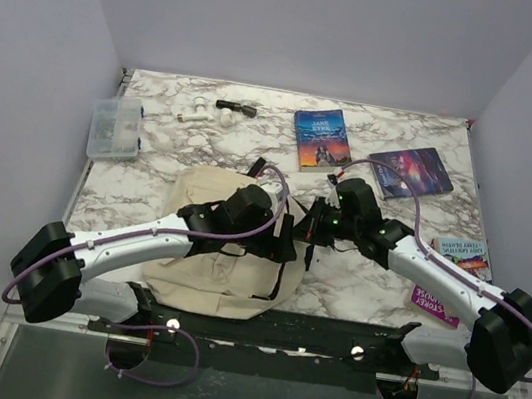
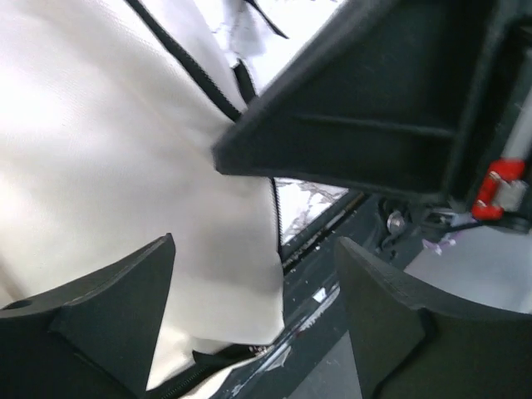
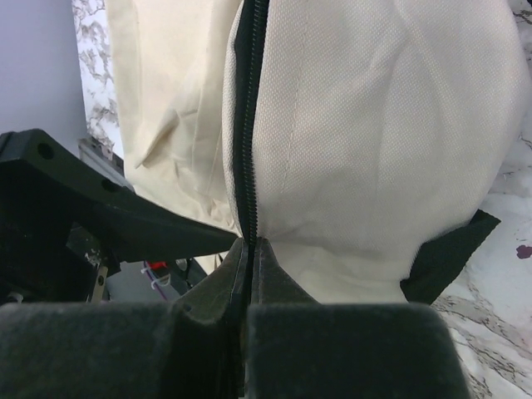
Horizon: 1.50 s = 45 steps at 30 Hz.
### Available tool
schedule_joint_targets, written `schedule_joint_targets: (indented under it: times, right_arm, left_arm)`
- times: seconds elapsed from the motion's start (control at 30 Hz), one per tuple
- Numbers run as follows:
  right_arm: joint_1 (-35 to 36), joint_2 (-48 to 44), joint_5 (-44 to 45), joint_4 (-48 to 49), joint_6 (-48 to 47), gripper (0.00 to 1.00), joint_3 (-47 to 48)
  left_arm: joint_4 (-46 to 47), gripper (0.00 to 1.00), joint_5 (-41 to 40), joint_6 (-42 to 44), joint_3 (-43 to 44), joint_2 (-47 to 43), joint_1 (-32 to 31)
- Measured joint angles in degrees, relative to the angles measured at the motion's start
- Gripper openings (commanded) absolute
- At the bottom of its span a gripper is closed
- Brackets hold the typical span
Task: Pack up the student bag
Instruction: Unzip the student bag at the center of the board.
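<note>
The student bag (image 1: 204,271), a soft beige canvas backpack with black zippers, lies on the marble table in front of the arm bases. My right gripper (image 3: 251,243) is shut on the bag's black zipper (image 3: 248,125) and pinches the zipper edge between its fingertips. In the top view it (image 1: 314,229) reaches in from the right to the bag's right side. My left gripper (image 2: 256,249) is open beside it, with a fold of the bag's fabric (image 2: 125,150) hanging loose between its spread fingers. In the top view the left gripper (image 1: 280,237) hovers over the bag's right edge.
Two books (image 1: 322,138) (image 1: 410,172) lie at the back of the table. Another book (image 1: 463,253) and a pink one (image 1: 434,305) sit by the right arm. A clear plastic box (image 1: 116,128) stands at the left edge, with small white items (image 1: 195,114) and a black item (image 1: 237,108) behind.
</note>
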Motion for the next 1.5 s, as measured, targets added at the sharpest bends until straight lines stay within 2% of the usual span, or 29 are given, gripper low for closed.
schedule_joint_targets:
  times: [0.1, 0.17, 0.37, 0.43, 0.53, 0.57, 0.6, 0.7, 0.83, 0.97, 1.1, 1.3, 1.5]
  right_arm:
    - [0.00, -0.33, 0.04, -0.48, -0.02, 0.04, 0.02]
    - [0.00, -0.55, 0.09, -0.94, -0.09, 0.04, 0.04]
    - [0.00, -0.63, 0.04, -2.08, -0.39, 0.04, 0.13]
    - [0.00, -0.63, 0.02, -2.12, -0.42, 0.04, 0.24]
    - [0.00, -0.63, 0.02, -2.36, -0.44, 0.07, 0.66]
    - [0.00, -0.63, 0.04, -2.49, -0.46, 0.10, 0.72]
    - [0.00, -0.63, 0.04, -2.60, -0.52, 0.13, 0.74]
    - [0.00, -0.63, 0.35, -3.45, -1.09, 0.26, 1.01]
    - [0.00, -0.85, 2.10, -4.96, -2.54, 0.43, 2.19]
    - [0.00, -1.11, 2.47, -5.07, -3.26, 0.59, 2.21]
    - [0.00, -1.29, 2.38, -4.74, -3.15, 0.76, 2.23]
    - [-3.21, -1.36, 2.34, -5.64, -4.15, 0.88, 7.39]
    - [-19.32, 3.87, -0.39, -3.23, -6.16, 0.92, 15.80]
  left_arm:
    - [-1.46, 0.56, -2.40, 0.09, 1.68, 2.05, 0.00]
    - [-2.84, 0.54, -4.35, 0.39, 1.97, 2.40, 0.00]
    - [-5.14, 0.57, -6.82, 0.92, 2.21, 2.40, -0.13]
    - [-5.31, 0.52, -6.80, 1.16, 2.45, 2.58, -0.26]
    - [-5.33, 0.26, -6.82, 1.38, 3.15, 3.30, -0.26]
    - [-5.35, 0.11, -6.80, 1.62, 3.50, 3.65, -0.26]
    - [-5.49, 0.01, -6.84, 1.75, 3.96, 4.13, -0.26]
    - [-7.19, 0.00, -8.04, 2.43, 5.44, 5.31, -0.48]
    - [-11.58, 0.00, -14.16, 2.38, 5.62, 4.48, -0.52]
    - [-14.21, 0.00, -20.83, 0.61, 3.04, -2.82, -0.42]
    - [-14.67, 0.00, -23.76, -0.31, 1.05, -9.51, 0.31]
    - [-13.97, 0.00, -23.50, -1.38, -0.68, -8.57, 0.83]
    - [-11.72, 0.00, -20.33, -1.70, -2.21, -6.69, 0.92]
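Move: The bag rim beside the zipper lies about 2 cm ahead, 1 cm left and 2 cm below my open left hand. From my right hand, still pinching the zipper edge, that rim is roughly 2 cm back, 3 cm left and 1 cm below. The black strap tab stands some 17 cm ahead and 10 cm left of my left hand. From my right hand the blue book lies about 21 cm ahead and 1 cm right, the dark book 18 cm ahead and 25 cm right. While my right hand holds the zipper edge almost still, I ease my open left fingers slightly forward and down, shut them on the neighbouring rim and draw it about 6 cm left, arcing up then down as the wrist turns counter-clockwise. My right fingers open, come free and swing some 13 cm forward, up and right, towards the books. ##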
